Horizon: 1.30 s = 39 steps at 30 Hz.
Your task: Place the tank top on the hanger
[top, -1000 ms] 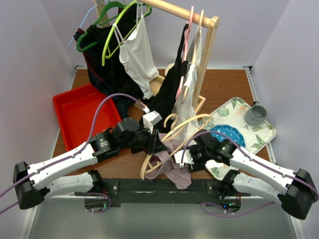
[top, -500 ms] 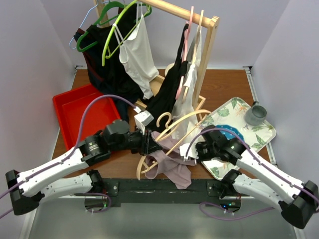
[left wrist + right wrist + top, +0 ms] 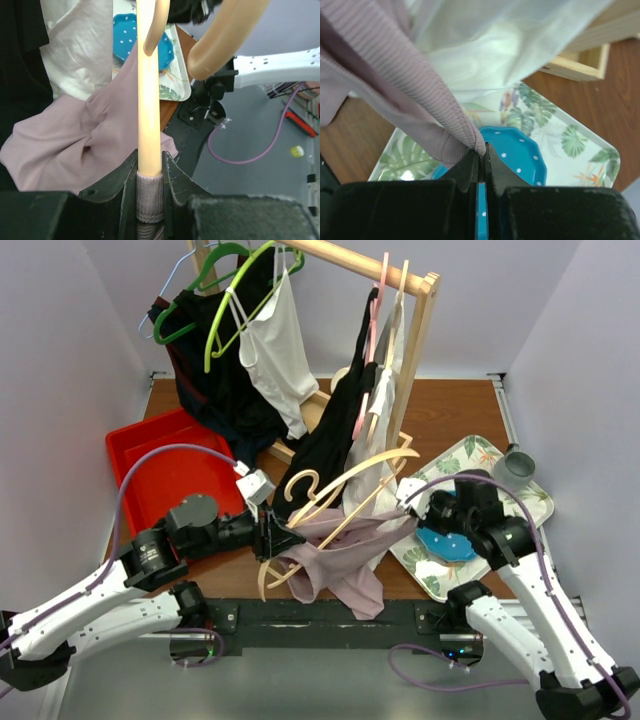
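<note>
The pale wooden hanger (image 3: 380, 460) is lifted at a slant over the table's front middle. My left gripper (image 3: 275, 538) is shut on its lower arm. In the left wrist view the hanger (image 3: 150, 100) runs straight up from the jaws, and a ribbed mauve strap sleeves its end between the fingers. The dusty-mauve tank top (image 3: 335, 560) drapes under the hanger and stretches to the right. My right gripper (image 3: 410, 500) is shut on a ribbed edge of the tank top (image 3: 410, 75), pinched at the fingertips of my right gripper (image 3: 481, 149).
A wooden rack (image 3: 420, 330) at the back carries black and white garments on green and pink hangers. A red bin (image 3: 150, 465) sits at the left. A leaf-print tray (image 3: 500, 500) at the right holds a blue plate (image 3: 445, 543) and a grey cup (image 3: 518, 465).
My right gripper closed on the tank top's edge and drew it up and to the right, pulling the fabric taut. My left arm carried the hanger to the left.
</note>
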{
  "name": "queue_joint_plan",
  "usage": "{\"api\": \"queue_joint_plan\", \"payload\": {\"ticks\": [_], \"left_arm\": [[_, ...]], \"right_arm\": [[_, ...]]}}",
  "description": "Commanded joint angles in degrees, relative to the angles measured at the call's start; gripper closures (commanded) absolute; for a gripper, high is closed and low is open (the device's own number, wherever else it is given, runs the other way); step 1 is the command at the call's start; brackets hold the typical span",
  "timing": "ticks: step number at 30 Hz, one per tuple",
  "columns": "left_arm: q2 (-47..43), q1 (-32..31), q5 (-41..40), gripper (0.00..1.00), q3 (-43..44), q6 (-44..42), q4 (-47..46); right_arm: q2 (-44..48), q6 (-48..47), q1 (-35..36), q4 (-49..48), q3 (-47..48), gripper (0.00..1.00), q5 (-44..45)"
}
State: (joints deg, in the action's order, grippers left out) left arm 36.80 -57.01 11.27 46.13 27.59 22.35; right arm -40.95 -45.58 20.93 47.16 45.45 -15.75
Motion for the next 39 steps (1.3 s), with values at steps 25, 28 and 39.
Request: {"api": "queue_joint_plan", "payload": {"ticks": [25, 28, 39], "left_arm": [[4.6, 0.3, -0.7, 1.00, 15.2, -27.1, 18.7], [5.7, 0.3, -0.3, 1.00, 15.9, -27.3, 19.0], [7.9, 0.3, -1.0, 1.00, 17.2, -31.1, 21.6]], "right_arm": [[-20.1, 6.4, -34.1, 11.7, 28.1, 1.00, -31.6], [-20.6, 6.6, -34.2, 11.6, 28.4, 1.00, -31.3], [-21.6, 7.9, -34.6, 11.1, 30.2, 1.00, -29.7]]}}
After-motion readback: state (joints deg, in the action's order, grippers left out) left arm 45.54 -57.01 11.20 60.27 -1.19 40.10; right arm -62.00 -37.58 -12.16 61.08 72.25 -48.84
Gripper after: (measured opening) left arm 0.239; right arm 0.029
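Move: The right hand holds the tank top's free strap; the hanger's free end, where it is being taken, lies about 8 cm ahead, level sideways and some 11 cm higher. The blue plate is roughly 15 cm below, 4 cm ahead and 5 cm right; the white garment's hem is 12 cm ahead, 6 cm left and 8 cm lower. From the left hand, holding the hanger and other strap, that free strap lies about 22 cm right, 6 cm ahead and 10 cm lower. Still pinching the free strap, the right hand draws it up about 9 cm, forward some 5 cm and a little right towards the hanger's free end, its wrist turning about 30 degrees, then holds there. The left keeps its pinch on the hanger and first strap, bobs up and back down while easing 2 cm left, and rolls and dips some 20 degrees, bringing the free end down towards the right fingers. ##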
